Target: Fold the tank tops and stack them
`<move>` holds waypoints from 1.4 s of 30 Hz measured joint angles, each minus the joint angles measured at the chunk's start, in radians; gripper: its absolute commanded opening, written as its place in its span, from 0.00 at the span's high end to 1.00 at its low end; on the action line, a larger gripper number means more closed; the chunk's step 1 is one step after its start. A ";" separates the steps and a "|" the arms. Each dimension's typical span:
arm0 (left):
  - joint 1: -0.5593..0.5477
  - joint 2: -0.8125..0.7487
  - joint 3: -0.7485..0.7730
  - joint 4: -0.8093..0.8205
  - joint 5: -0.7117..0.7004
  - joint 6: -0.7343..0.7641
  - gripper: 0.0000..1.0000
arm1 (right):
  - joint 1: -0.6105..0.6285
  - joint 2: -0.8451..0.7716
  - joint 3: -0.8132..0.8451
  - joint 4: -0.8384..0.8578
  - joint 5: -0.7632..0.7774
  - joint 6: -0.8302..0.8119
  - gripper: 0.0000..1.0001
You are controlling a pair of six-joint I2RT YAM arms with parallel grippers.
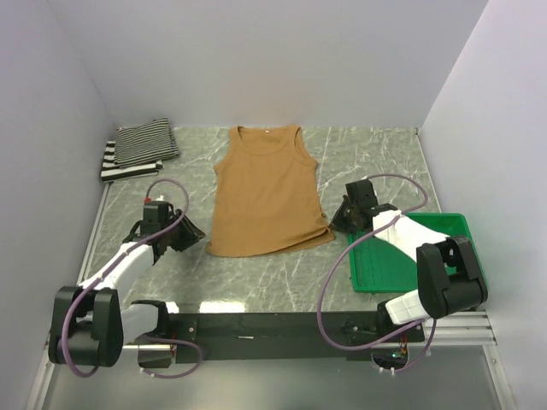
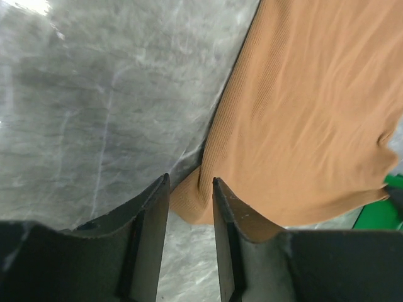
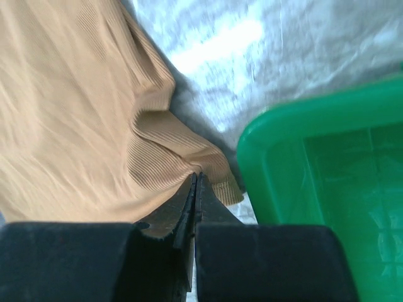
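Note:
The plain tan-brown tank top (image 1: 265, 192) lies spread flat in the middle of the table, neck toward the back. My left gripper (image 1: 195, 231) sits at its near-left hem corner. In the left wrist view that gripper (image 2: 190, 182) is open, with the hem corner (image 2: 189, 201) lying between the fingers. My right gripper (image 1: 340, 224) is at the near-right hem corner. Its jaws (image 3: 196, 177) are shut on a puckered fold of the tan cloth (image 3: 157, 157). A folded pinstriped top (image 1: 147, 140) rests on a folded wide-striped top (image 1: 120, 168) at the back left.
A green plastic tray (image 1: 385, 265) stands at the near right, partly under my right arm, and its rim (image 3: 264, 145) is close beside the right jaws. Grey walls close in the marbled table (image 1: 376, 162) on three sides.

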 measured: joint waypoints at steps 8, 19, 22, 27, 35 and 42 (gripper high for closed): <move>-0.075 0.077 -0.029 0.081 0.008 -0.003 0.67 | -0.043 0.003 0.040 -0.002 -0.013 -0.013 1.00; -0.150 0.094 -0.029 0.090 -0.012 -0.011 0.69 | -0.095 0.024 0.056 -0.005 -0.037 -0.030 1.00; -0.178 0.124 -0.029 0.102 -0.014 -0.011 0.64 | -0.099 0.039 0.058 -0.002 -0.044 -0.031 1.00; -0.223 0.138 -0.029 0.130 -0.011 -0.018 0.64 | -0.101 0.046 0.058 0.001 -0.055 -0.031 1.00; -0.251 0.145 -0.011 0.085 -0.026 -0.041 0.99 | -0.105 0.051 0.072 0.001 -0.058 -0.033 1.00; -0.252 0.022 0.123 -0.080 -0.105 -0.015 0.95 | -0.120 0.051 0.074 0.001 -0.058 -0.040 1.00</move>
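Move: The tank top's lower-left corner lies about 6 cm right of my open left hand, 3 cm back and 3 cm lower. From that hand, the shirt's middle is some 18 cm ahead and 23 cm right, and the folded stack about 33 cm ahead and 25 cm left. My right hand already pinches the lower-right corner. From it, the green tray's far-left corner is roughly 4 cm ahead and 4 cm right, the tray's middle 9 cm back and 26 cm right. I slide my left hand about 6 cm right, sinking 3 cm and easing back a little while turning some 10 degrees clockwise. I shut its fingers on the tank top's lower-left corner, then lift it about 6 cm and swing slightly forward. Meanwhile my right hand keeps its pinch and draws the other corner about 3 cm forward and nearly as far right, towards the tray's far-left corner. ##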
